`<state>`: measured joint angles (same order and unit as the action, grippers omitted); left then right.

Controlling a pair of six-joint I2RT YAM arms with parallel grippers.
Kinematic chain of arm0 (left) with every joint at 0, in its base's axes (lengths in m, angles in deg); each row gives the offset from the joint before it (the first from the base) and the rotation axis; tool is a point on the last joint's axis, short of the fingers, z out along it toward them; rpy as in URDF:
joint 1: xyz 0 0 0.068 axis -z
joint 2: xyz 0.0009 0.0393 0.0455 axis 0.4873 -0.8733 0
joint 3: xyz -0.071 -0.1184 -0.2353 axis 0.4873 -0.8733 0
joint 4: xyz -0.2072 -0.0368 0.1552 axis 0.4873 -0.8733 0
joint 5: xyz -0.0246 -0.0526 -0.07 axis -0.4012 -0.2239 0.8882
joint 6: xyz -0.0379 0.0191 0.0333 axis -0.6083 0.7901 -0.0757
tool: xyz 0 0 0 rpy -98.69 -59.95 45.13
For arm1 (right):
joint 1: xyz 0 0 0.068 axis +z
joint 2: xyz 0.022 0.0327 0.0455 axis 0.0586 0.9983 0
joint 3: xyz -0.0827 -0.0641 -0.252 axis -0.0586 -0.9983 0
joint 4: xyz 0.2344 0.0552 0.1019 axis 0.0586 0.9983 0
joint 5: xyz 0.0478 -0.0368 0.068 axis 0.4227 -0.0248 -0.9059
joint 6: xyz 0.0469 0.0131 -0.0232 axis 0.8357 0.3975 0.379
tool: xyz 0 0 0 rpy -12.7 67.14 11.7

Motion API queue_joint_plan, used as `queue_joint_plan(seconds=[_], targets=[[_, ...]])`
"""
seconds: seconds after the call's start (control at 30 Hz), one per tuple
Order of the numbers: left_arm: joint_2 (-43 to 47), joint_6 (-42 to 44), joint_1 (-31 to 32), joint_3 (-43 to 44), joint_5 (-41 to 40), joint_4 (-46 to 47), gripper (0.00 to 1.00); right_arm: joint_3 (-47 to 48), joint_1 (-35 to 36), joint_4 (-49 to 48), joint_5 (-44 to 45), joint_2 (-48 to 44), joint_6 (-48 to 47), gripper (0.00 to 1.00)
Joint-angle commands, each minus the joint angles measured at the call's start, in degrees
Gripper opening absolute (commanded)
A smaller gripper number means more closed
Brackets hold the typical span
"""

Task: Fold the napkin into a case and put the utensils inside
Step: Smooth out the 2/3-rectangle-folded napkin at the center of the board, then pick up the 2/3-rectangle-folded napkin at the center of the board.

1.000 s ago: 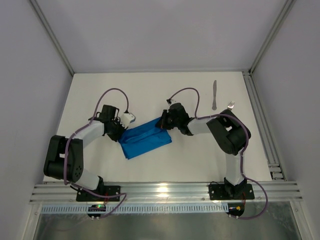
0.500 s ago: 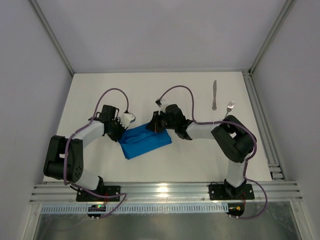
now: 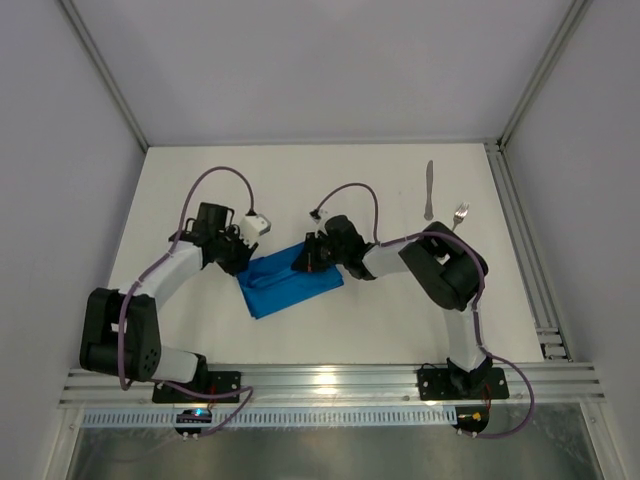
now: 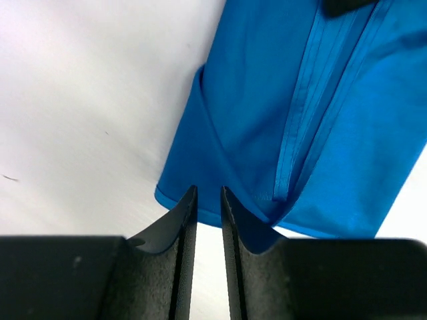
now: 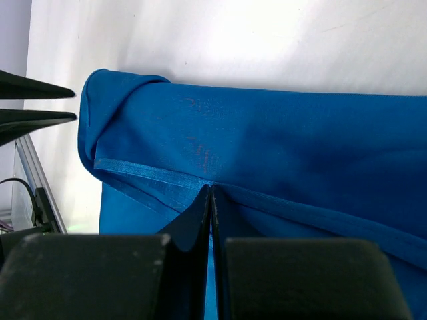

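Observation:
The bright blue napkin (image 3: 290, 284) lies folded into a slanted strip at the table's middle, with hemmed layers showing in the left wrist view (image 4: 267, 100). My right gripper (image 3: 306, 258) is over its upper edge, shut on a hemmed edge of the napkin (image 5: 280, 147), which peaks at the fingertips (image 5: 211, 188). My left gripper (image 3: 243, 262) sits at the strip's left end, jaws a narrow gap apart (image 4: 208, 193) with the napkin's edge showing between them. The knife (image 3: 428, 190) and fork (image 3: 459, 213) lie at the far right, apart from the cloth.
An aluminium rail (image 3: 517, 235) runs along the table's right side and a wider rail (image 3: 330, 381) along the front, where both arm bases are bolted. Grey enclosure walls stand at the left, back and right.
The right gripper has moved left across the napkin with the cloth edge in it. The left gripper has opened a little and drawn back up-left off the cloth's end.

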<state>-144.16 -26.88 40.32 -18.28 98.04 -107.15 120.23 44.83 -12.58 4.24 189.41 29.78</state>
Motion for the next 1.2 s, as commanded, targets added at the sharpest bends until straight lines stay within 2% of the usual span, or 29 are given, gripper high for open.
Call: queue_joint_plan(seconds=[0.0, 0.17, 0.3, 0.43, 0.47, 0.53, 0.57, 0.6, 0.63, 0.67, 0.73, 0.77, 0.8, 1.0, 1.17], targets=[[1.85, -2.31, 0.79, 3.84, 3.93, 0.13, 0.23, -0.16, -0.60, 0.24, 1.41, -0.49, 1.28, 0.04], [-3.59, -1.44, 5.70, 4.19, -2.83, 0.22, 0.21, -0.17, -0.78, -0.02, 0.97, -1.19, 1.10, 0.04], [-6.94, -0.12, 7.39, 2.88, -4.59, -0.40, 0.20, -0.69, -0.87, -2.39, -0.70, -2.42, 0.84, 0.04], [-8.35, 1.11, 7.56, 1.29, -5.65, 0.13, 0.18, -3.24, -0.87, -5.73, -1.66, -8.12, -3.54, 0.05], [-8.61, 1.29, 7.56, 1.21, -5.31, -0.05, 0.18, -4.46, -0.78, -6.09, -2.36, -11.62, -7.21, 0.07], [-9.23, 1.29, 7.56, 1.03, -4.43, -0.05, 0.18, -5.35, -0.78, -3.91, -3.86, -17.42, -12.49, 0.19], [-9.32, 1.29, 7.56, 1.03, -4.34, -0.14, 0.18, -6.05, -0.87, -2.41, -5.78, -19.19, -19.13, 0.24], [-9.32, 1.29, 7.56, 1.03, -3.99, 0.04, 0.18, -6.32, -0.78, -0.22, -6.67, -21.04, -23.11, 0.33], [-9.32, 1.29, 7.56, 0.85, -3.90, 0.04, 0.18, -6.49, -0.69, 5.11, -7.55, -22.97, -27.33, 0.38], [-9.23, 1.29, 7.56, 0.85, -3.81, 0.21, 0.18, -6.67, -0.61, 7.86, -8.95, -26.47, -36.68, 0.42], [-9.14, 1.29, 7.56, 0.76, -3.11, 0.30, 0.18, -6.76, 0.18, 17.14, -9.31, -29.66, -47.62, 0.52], [-9.05, 1.38, 7.56, 0.76, -3.02, 0.30, 0.18, -6.85, 1.23, 20.07, -9.14, -32.28, -58.99, 0.55], [-9.05, 1.38, 7.56, 0.85, -2.93, 0.30, 0.18, -6.85, 1.76, 23.06, -8.44, -33.35, -64.49, 0.59], [-8.97, 1.29, 7.56, 0.85, -2.67, 0.74, 0.17, -7.55, 5.71, 38.81, -3.79, -33.90, -97.19, 0.68], [-8.79, 1.64, 7.56, 0.77, -2.14, 0.57, 0.17, -1.15, 6.25, 48.57, 7.02, -26.78, -103.13, 0.68]])
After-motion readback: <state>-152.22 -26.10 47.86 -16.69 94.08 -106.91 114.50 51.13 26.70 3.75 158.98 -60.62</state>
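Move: The left hand is about 3 cm above the folded napkin's left end; the spot by the seam that it goes down to lies some 3 cm to its right and 1 cm back. The napkin's near-left corner is roughly 12 cm back and 5 cm right of that hand. The right hand's shut fingertips rest on the seam; from them the near-right corner lies about 4 cm back and 10 cm right, and the far-right corner 8 cm ahead and 7 cm right. While the right hand at first keeps its shut fingertips on the napkin's seam, the left hand arcs about 3 cm to the right and down some 3 cm after a small hop, sets its nearly shut tips on the cloth by the seam's left end and stays there. The right hand then comes free, rises steeply some 15 cm while swinging back and right, rolls about a quarter turn around its own fingers, opens wide, and sinks again towards the near-right corner, still about 7 cm above where it began. ##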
